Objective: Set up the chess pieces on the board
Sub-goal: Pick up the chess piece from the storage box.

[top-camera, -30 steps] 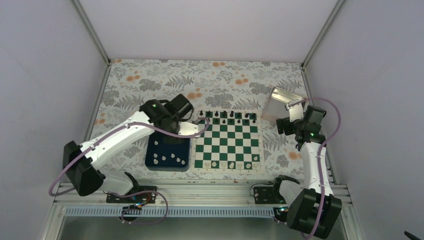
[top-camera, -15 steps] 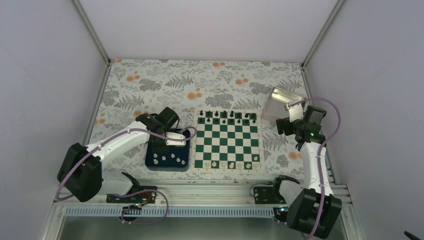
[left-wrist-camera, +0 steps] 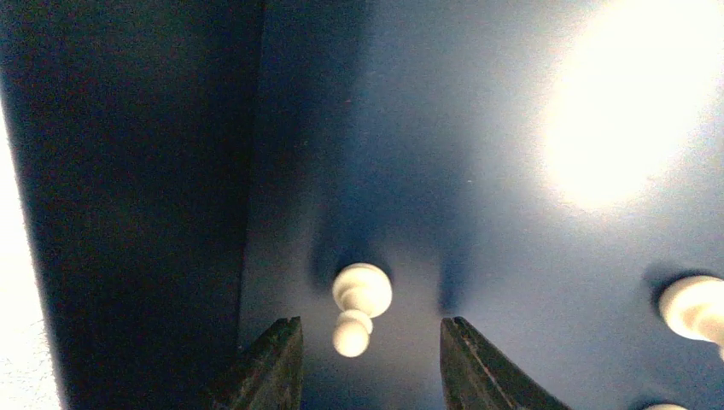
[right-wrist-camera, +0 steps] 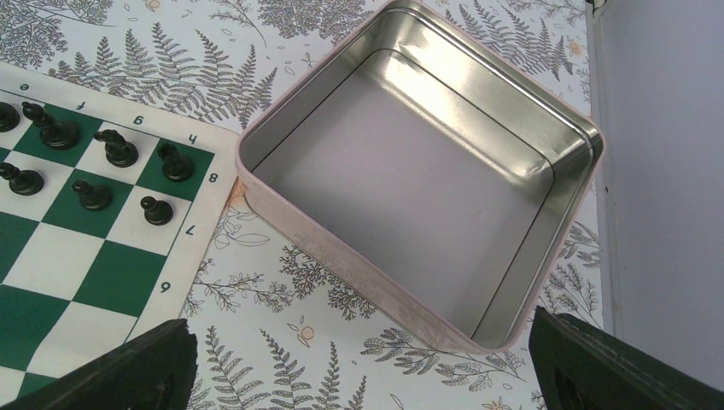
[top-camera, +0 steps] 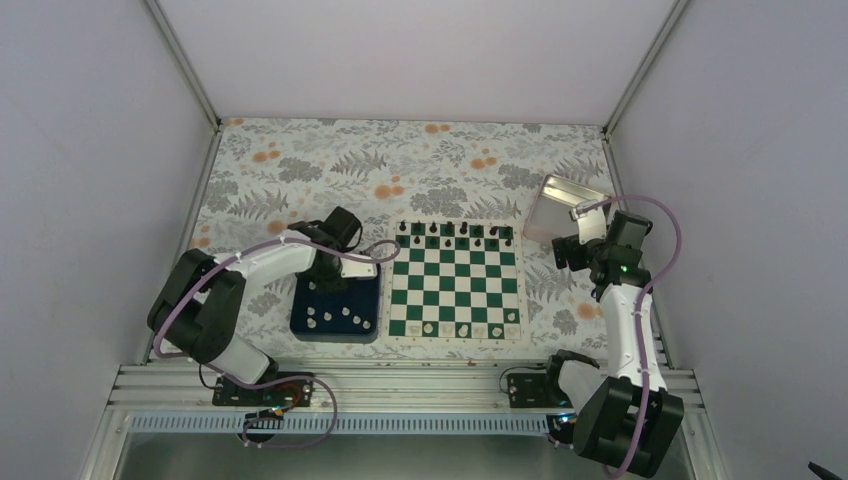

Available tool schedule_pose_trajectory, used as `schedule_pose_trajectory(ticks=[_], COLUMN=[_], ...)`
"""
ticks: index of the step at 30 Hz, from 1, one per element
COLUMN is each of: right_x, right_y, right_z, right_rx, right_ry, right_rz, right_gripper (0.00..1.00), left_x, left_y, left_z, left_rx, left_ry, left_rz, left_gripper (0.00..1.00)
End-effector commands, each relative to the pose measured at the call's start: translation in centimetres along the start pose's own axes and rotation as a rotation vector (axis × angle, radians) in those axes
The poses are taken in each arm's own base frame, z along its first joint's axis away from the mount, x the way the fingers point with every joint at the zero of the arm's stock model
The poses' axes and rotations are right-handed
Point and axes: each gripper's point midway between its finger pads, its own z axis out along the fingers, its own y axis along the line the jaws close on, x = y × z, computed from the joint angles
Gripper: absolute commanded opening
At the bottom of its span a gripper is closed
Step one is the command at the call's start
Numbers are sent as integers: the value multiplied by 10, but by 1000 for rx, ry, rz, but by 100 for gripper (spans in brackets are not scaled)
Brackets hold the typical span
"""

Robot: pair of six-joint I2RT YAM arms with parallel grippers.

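Observation:
The green-and-white board [top-camera: 455, 283] lies at mid-table, with black pieces along its far edge and a few white chess pieces [top-camera: 447, 327] on its near row. Several more white pieces [top-camera: 345, 313] lie in the navy tray [top-camera: 303, 300] left of the board. My left gripper [top-camera: 330, 283] is down inside that tray. In the left wrist view it [left-wrist-camera: 367, 363] is open, and a white pawn [left-wrist-camera: 359, 305] stands between its fingertips [left-wrist-camera: 266, 367], touching neither. Another white piece [left-wrist-camera: 693, 307] sits to the right. My right gripper [right-wrist-camera: 363, 371] hangs wide open and empty beside the board's far right corner.
An open, empty metal tin [right-wrist-camera: 546, 128] rests on the fern-patterned cloth by the board's far right corner [right-wrist-camera: 201, 192], just ahead of my right gripper [top-camera: 566, 250]. Black pieces [right-wrist-camera: 109, 147] fill that corner's squares. The tray's dark wall [left-wrist-camera: 128, 171] rises left of the pawn.
My left arm has drawn back from the board's far left corner and come down into the navy tray over a pawn. The right arm has not moved.

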Motion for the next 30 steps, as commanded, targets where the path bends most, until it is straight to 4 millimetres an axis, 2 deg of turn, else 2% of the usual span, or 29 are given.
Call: schedule_pose_trajectory(ticks=[1,21,23,27,30], right_x=[-3,-2,-3,-2,-2], right_y=[-2,-2,-1,-1,-1], right_z=[-1,0,0,0,0], right_rx=[-5,-9,-10,-11,-13], right_ry=[-12,-7,-8,-7,-7], right_rz=[-5,-4,-7,-7,-7], right_gripper=[100,100,100,100,100], left_x=[-9,-23,-23,-19,-15], left_y=[14,22,20,15,12], left_z=[-3,1,2,6,8], left_rx=[-27,4,19,39,53], left_ry=[-39,-89,-89,-68,-53], left_rz=[4,-1,0,1,0], left_gripper=[41,40,36,22,17])
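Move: The white chess piece to be gripped stands in the storage box about 1 cm ahead of the left hand, 1 cm to its right and 1 cm below it. The box's far wall is some 3 cm beyond that piece. A left piece stands about 4 cm to the hand's left and level with it; a rear piece is 5 cm back and 2 cm right, and a back-left piece 6 cm back and 1 cm left. From the right hand the target lies about 46 cm left, 4 cm back and 14 cm below. The left hand's fingers close from under half open to about a fifth, around the stem of the chess piece near the far wall; whether both pads already touch can't be seen. Before that, the down-pointing hand creeps about 2 cm forward, then 1 cm right, staying low, its forward finger seeming to push the far wall. ##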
